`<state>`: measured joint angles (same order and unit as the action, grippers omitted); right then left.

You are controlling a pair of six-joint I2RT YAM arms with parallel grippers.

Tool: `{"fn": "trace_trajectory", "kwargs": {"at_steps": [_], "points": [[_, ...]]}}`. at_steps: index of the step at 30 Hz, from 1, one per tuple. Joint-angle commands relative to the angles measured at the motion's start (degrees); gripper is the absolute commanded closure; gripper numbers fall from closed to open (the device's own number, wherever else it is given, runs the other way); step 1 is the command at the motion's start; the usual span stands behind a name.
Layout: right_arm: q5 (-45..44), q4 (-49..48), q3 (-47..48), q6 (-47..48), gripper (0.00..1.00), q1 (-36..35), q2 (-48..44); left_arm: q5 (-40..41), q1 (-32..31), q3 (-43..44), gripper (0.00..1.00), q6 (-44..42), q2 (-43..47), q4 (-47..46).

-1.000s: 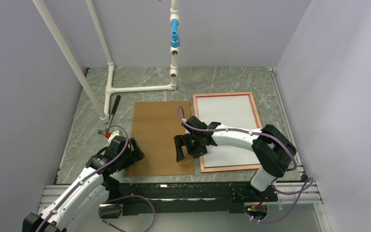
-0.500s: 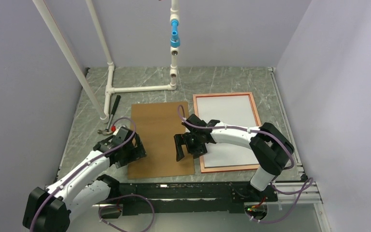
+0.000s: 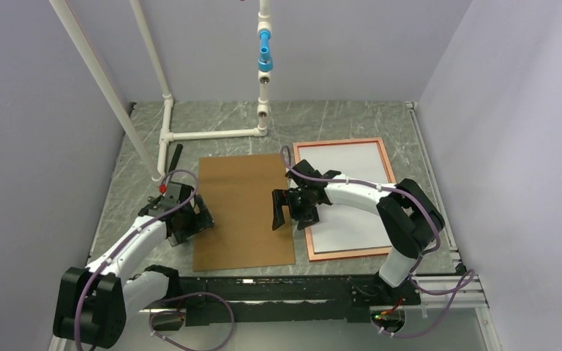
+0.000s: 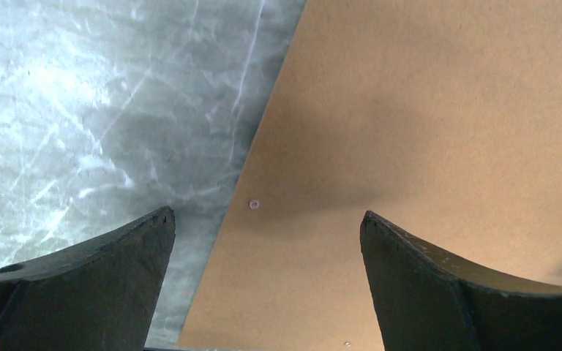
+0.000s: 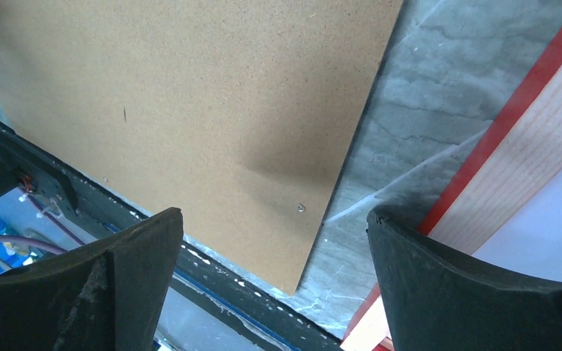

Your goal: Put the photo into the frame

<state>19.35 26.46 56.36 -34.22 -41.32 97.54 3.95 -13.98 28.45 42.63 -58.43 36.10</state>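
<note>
The frame (image 3: 336,142) lies flat at the right of the table, pale orange-wood face up, and the photo (image 3: 347,172) rests inside it, white face up. My right gripper (image 3: 290,216) hovers open over the strip of table between the frame's left border and the brown backing board (image 3: 241,212). The right wrist view shows the board (image 5: 190,88), the frame's red edge (image 5: 534,80) and the white photo (image 5: 560,234), with my right gripper (image 5: 276,213) holding nothing. My left gripper (image 3: 197,219) stands open across the board's left edge (image 4: 263,168), and my left gripper (image 4: 265,216) is likewise empty.
A white pipe stand (image 3: 212,134) with a blue fitting (image 3: 264,55) stands at the back. A dark-handled tool (image 3: 173,162) lies at the left beside a slanted white pole. A black rail (image 3: 278,281) runs along the table's near edge. Grey walls close in both sides.
My left arm has swung forward and its gripper now sits over the board's left edge. My right gripper has moved slightly toward the back. Both stay open.
</note>
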Motion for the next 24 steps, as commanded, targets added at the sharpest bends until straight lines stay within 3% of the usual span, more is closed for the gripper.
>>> {"fn": "trace_trajectory", "kwargs": {"at_steps": [1,12,24], "points": [[-3.3,-0.3,0.6,2.9,0.0,1.1,3.8,-5.2,4.2,2.0,0.0,-4.9,-3.0,-5.9],[-0.9,-4.9,3.3,1.1,0.0,3.5,8.1,-11.1,10.3,4.9,0.0,-9.2,-10.9,-10.7],[1.7,-8.3,5.0,-1.0,0.0,4.9,11.3,-17.0,11.3,3.8,0.01,-8.0,-15.3,-16.7]]}}
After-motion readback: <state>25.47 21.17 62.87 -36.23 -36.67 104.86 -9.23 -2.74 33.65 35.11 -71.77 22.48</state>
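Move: The brown backing board lies flat between my hands, about 2 cm below my fingers. Its middle is some 8 cm ahead and 14 cm to the right of my left hand, and about 6 cm ahead and 13 cm to the left of my right hand. The frame with the photo is centred roughly 10 cm ahead and 17 cm to the right of my right hand; the hammer lies some 20 cm ahead and 9 cm to the left of my left hand. I run both wide-open hands forward along the board's two sides, low over the table. My left hand goes about 6.5 cm nearly straight ahead, rolling slightly left side down, its outer finger coming close to the left edge. My right hand goes some 5 cm forward and 2.5 cm left, bringing its outer finger up against the right edge and nudging the board leftward. ##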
